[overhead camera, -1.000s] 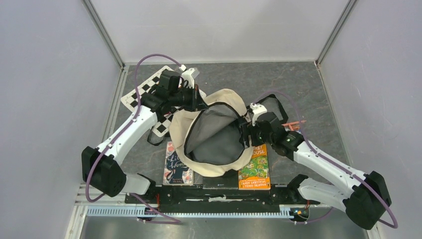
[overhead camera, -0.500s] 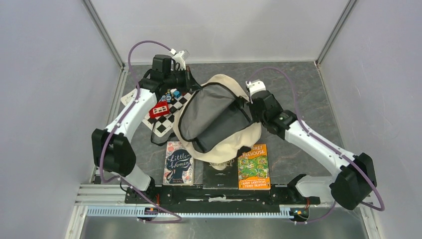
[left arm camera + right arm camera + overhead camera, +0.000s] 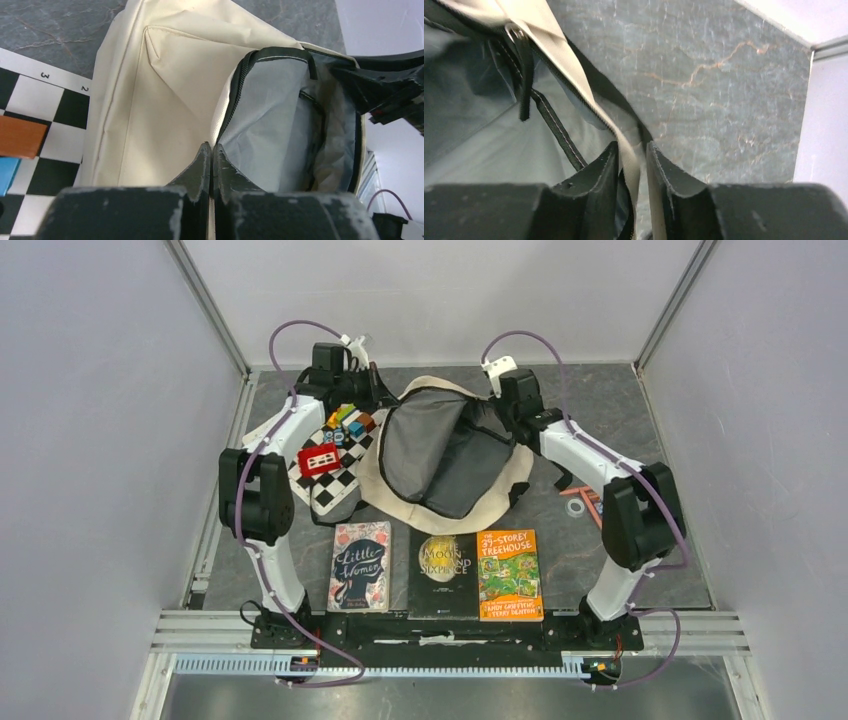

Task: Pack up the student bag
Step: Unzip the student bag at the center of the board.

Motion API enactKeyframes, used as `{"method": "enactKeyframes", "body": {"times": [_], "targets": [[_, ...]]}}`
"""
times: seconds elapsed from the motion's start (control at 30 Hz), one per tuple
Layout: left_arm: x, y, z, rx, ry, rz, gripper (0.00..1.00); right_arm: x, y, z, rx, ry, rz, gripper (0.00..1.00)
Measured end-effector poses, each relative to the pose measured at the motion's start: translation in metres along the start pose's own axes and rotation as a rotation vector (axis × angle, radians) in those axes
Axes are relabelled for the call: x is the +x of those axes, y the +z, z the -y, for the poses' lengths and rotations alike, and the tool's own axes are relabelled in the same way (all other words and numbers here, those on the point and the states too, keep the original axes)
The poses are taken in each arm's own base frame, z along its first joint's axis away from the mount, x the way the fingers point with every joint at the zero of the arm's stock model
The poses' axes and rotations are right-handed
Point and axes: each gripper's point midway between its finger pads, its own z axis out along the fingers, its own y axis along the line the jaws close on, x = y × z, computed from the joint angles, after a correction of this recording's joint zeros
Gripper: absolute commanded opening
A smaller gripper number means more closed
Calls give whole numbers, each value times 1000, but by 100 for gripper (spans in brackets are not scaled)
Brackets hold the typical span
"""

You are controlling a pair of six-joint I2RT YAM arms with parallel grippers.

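Observation:
The student bag [image 3: 448, 450], cream canvas with black trim, lies at the back middle of the table, its grey-lined mouth wide open and facing up. My left gripper [image 3: 385, 400] is shut on the left rim of the mouth. In the left wrist view its jaws [image 3: 211, 148] meet on the rim between the cream shell [image 3: 160, 85] and the grey lining. My right gripper [image 3: 502, 405] is slightly open around the right rim. In the right wrist view a fold of cream fabric [image 3: 554, 45] runs down between its narrowly parted jaws [image 3: 631, 147].
Three books lie in a row near the front: Little Women [image 3: 360, 565], a dark one [image 3: 445, 565] and an orange Treehouse one [image 3: 508, 573]. Left of the bag a checkerboard [image 3: 335, 490] carries a red block [image 3: 318, 460] and small coloured blocks [image 3: 350, 423]. Small pink items [image 3: 582, 502] lie right.
Both arms have swung toward the back wall, taking the bag with them. The dark middle book and the blocks on the checkerboard are now uncovered.

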Motion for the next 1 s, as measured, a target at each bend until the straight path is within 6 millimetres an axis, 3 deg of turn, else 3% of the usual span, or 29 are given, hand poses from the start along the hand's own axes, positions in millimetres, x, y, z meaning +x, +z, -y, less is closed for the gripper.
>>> {"method": "enactKeyframes", "body": {"times": [0.07,0.17,0.3,0.47,0.67,0.8,1.0], "targets": [[3,12,-12,-9,-7,-6,6,-10,12,0,1,-6,14,72],[8,26,-26,-28,-16,-16,35,-22,16,-1,-6,4,27,93],[11,34,-43,-66,-18,-21,68,-26,5,2,-13,40,25,98],[9,33,-46,-74,-17,-12,89,-7,-34,5,-33,130,10,98],[40,15,-35,-62,-85,-31,100,37,-80,0,-76,254,-9,98],[64,0,-12,-34,-119,-49,100,57,-93,-16,-130,306,-30,98],[91,-15,15,-2,-128,-70,100,70,-104,-53,-216,327,-53,98]]}}
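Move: The left hand is shut on the far-left rim of the student bag's opening; the middle of that opening lies about 11 cm to its right, 9 back and 10 below. The toy blocks are some 9 cm to its left, 2 back. From the right hand, at the far-right rim, the opening's middle is roughly 14 cm left, 5 back and 7 below, and the tape roll about 15 right, 17 back. Left sinks 5 cm, both open, releasing the bag's rim, then both draw back, right hand about 15 cm. ##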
